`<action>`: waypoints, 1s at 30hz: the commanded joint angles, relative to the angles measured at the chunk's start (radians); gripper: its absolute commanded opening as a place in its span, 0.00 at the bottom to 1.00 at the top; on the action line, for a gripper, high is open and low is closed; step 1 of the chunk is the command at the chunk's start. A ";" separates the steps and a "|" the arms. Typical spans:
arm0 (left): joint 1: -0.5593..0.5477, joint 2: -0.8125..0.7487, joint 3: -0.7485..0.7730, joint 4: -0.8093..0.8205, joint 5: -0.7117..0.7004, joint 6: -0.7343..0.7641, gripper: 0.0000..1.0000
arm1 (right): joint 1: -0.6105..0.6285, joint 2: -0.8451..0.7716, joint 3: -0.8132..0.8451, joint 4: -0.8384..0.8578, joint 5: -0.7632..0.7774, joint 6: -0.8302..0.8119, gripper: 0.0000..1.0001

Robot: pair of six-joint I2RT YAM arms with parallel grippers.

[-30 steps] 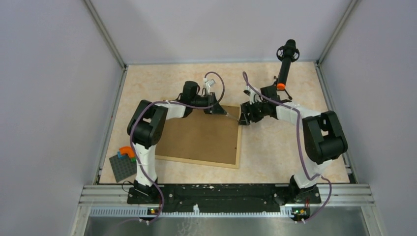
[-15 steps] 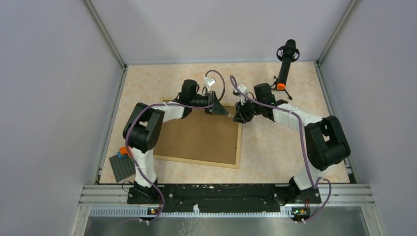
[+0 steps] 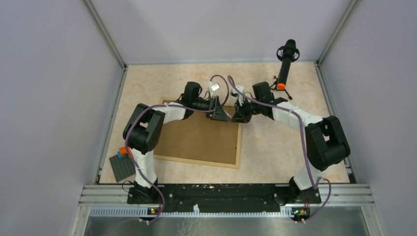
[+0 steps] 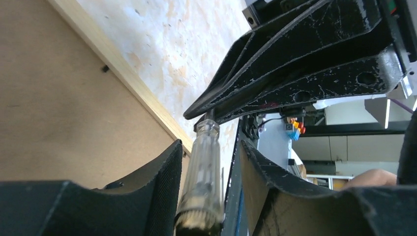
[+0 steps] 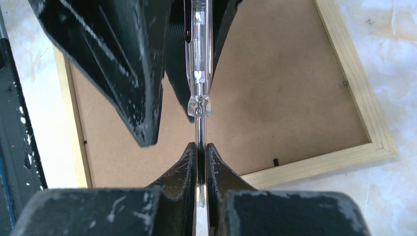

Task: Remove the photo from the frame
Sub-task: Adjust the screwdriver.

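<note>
The frame (image 3: 238, 147) lies back side up on the table, its brown backing board (image 3: 201, 137) facing me; the photo is hidden under it. Above the frame's far right corner the two grippers meet tip to tip. A screwdriver with a clear handle (image 4: 204, 167) runs between them. My right gripper (image 5: 199, 150) is shut on its metal shaft (image 5: 199, 130). My left gripper (image 4: 211, 147) stands open around the handle, with a gap on one side. The frame's wooden edge (image 5: 354, 98) and board (image 5: 275, 88) lie below.
A dark grey studded baseplate (image 3: 123, 168) with small coloured bricks (image 3: 126, 151) sits at the near left. A black microphone on a stand (image 3: 285, 64) rises at the far right. Grey walls enclose the table, and a metal rail (image 3: 226, 194) runs along the near edge.
My right gripper has moved left to the screwdriver and shut on its shaft. The left gripper's jaws have widened off the handle.
</note>
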 commanded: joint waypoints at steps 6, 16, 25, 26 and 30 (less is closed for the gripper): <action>-0.030 -0.023 0.007 0.096 0.034 -0.037 0.51 | 0.017 -0.018 0.049 -0.024 -0.060 -0.034 0.00; 0.004 -0.024 -0.009 0.144 0.028 -0.087 0.53 | 0.019 -0.043 0.015 -0.026 -0.066 -0.054 0.00; -0.034 -0.012 -0.004 0.119 0.030 -0.051 0.41 | 0.031 -0.028 0.027 -0.007 -0.065 -0.049 0.00; -0.034 -0.006 -0.003 0.121 0.028 -0.055 0.38 | 0.033 -0.029 0.026 -0.005 -0.066 -0.049 0.00; -0.034 0.009 -0.003 0.142 0.020 -0.076 0.21 | 0.036 -0.031 0.025 -0.003 -0.064 -0.051 0.00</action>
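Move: The screwdriver's clear handle is already between the left hand's open fingers, its middle about 2 cm to that hand's right, roughly 1 cm back and at its height. From the right hand, which already pinches the metal shaft, the handle is about 4 cm to the left, 2 cm up and level fore-and-aft. The frame's middle lies some 12 cm left of the left hand, 7 cm back and 12 cm below; the frame's right rail is centred about 5 cm right, 9 cm back and 12 cm below. The left fingers close onto the screwdriver's handle from either side while the right fingers keep their pinch on the shaft. Before that, the left hand slips about 1 cm back and right, rises roughly 1 cm while swaying forward and left, then edges right again along the handle. The right hand draws the shaft back about 1 cm. ##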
